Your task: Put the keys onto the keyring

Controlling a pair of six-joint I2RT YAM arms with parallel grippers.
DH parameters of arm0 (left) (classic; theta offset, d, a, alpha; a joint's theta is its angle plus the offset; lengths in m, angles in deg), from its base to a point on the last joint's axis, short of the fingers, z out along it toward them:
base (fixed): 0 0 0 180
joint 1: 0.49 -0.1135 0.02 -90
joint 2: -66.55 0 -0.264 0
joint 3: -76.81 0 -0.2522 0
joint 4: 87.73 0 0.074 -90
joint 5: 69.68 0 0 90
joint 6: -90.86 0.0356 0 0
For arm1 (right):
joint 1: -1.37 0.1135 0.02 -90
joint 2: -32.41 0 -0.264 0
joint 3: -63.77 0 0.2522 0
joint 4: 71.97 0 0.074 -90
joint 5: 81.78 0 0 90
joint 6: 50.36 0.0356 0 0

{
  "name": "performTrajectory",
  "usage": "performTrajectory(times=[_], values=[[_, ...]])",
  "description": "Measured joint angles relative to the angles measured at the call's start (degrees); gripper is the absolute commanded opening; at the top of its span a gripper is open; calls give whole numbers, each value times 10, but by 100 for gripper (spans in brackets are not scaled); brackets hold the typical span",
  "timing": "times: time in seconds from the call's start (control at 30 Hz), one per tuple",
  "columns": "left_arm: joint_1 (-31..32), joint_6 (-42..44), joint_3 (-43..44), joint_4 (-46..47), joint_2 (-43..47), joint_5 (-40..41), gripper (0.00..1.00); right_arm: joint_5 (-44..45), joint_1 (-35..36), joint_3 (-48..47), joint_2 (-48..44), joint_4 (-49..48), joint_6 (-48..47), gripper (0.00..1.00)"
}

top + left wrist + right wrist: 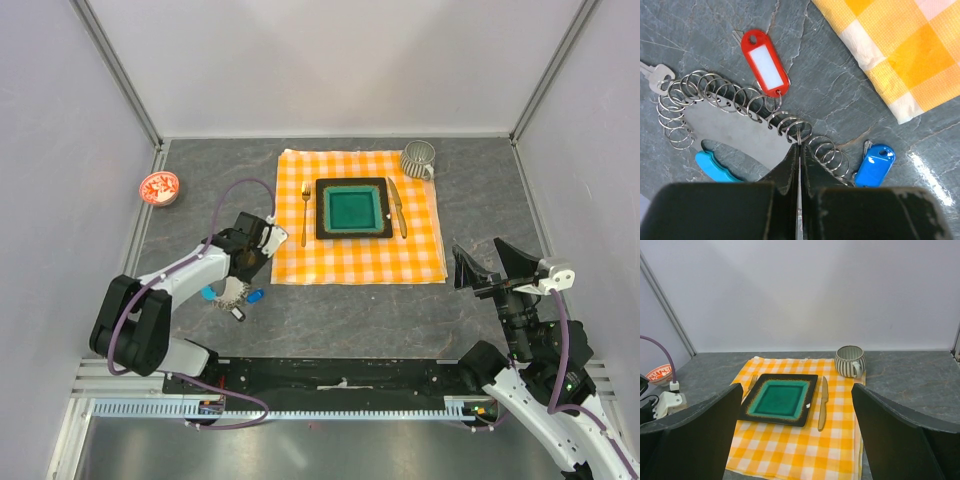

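Observation:
The keyring point(735, 100) is a flat, curved silvery plate with small wire rings along its edge, lying on the grey table, with a cyan clip point(714, 166) at its near left. A red-tagged key point(765, 62) lies at the keyring's far side. At the near right lies a blue-tagged key point(875, 165), and at the far left a plain silver key point(655, 76). My left gripper point(800, 146) is shut, its tips pinching one ring of the keyring point(799, 133). In the top view this cluster point(236, 294) sits under the left gripper point(243, 272). My right gripper point(488, 264) stands wide open and holds nothing.
An orange checked cloth point(420, 255) carries a green square plate point(352, 208), a fork point(306, 205) and a knife point(397, 206). A striped mug point(419, 158) stands at its far right corner. A red-and-white dish point(159, 187) sits at the far left.

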Motion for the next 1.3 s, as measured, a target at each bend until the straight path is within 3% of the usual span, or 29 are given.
performTrajectory(times=[0.3,0.53,0.73,0.97,1.3], values=[[0,0,-1,-9,110,-2,2,-65,0,-5,41,-6,2,98],[0,3,-1,-27,276,-53,2,-219,0,-66,202,-6,17,98],[12,18,-1,-32,383,-169,2,-335,0,-120,352,-7,38,98],[40,27,18,-45,393,-291,2,-438,0,-116,479,-58,58,98],[109,31,57,-45,342,-378,2,-550,0,-65,517,-198,19,97]])
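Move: The keyring lies flat on the table, its rim already pinched in the left fingers, its middle about 4 cm back, 3 left and 2 below that hand. A blue tag is 5 cm back and 3 right, and the cloth's near-left corner 3 back and 7 right. The open right gripper waits 51 cm right, 9 back and 30 up. From the right hand, the keyring is 54 cm left, 5 ahead and 31 below, the green plate 24 left and 26 ahead. The keyring, still held in the left hand's shut fingers, goes about 19 cm up off the table, at first nearly straight, then swings right and somewhat back while the wrist rolls left side down and turns clockwise, each some 40 degrees. Meanwhile the right hand comes about 23 cm left towards it, sinking 8 and turning counter-clockwise, fingers wide open. ##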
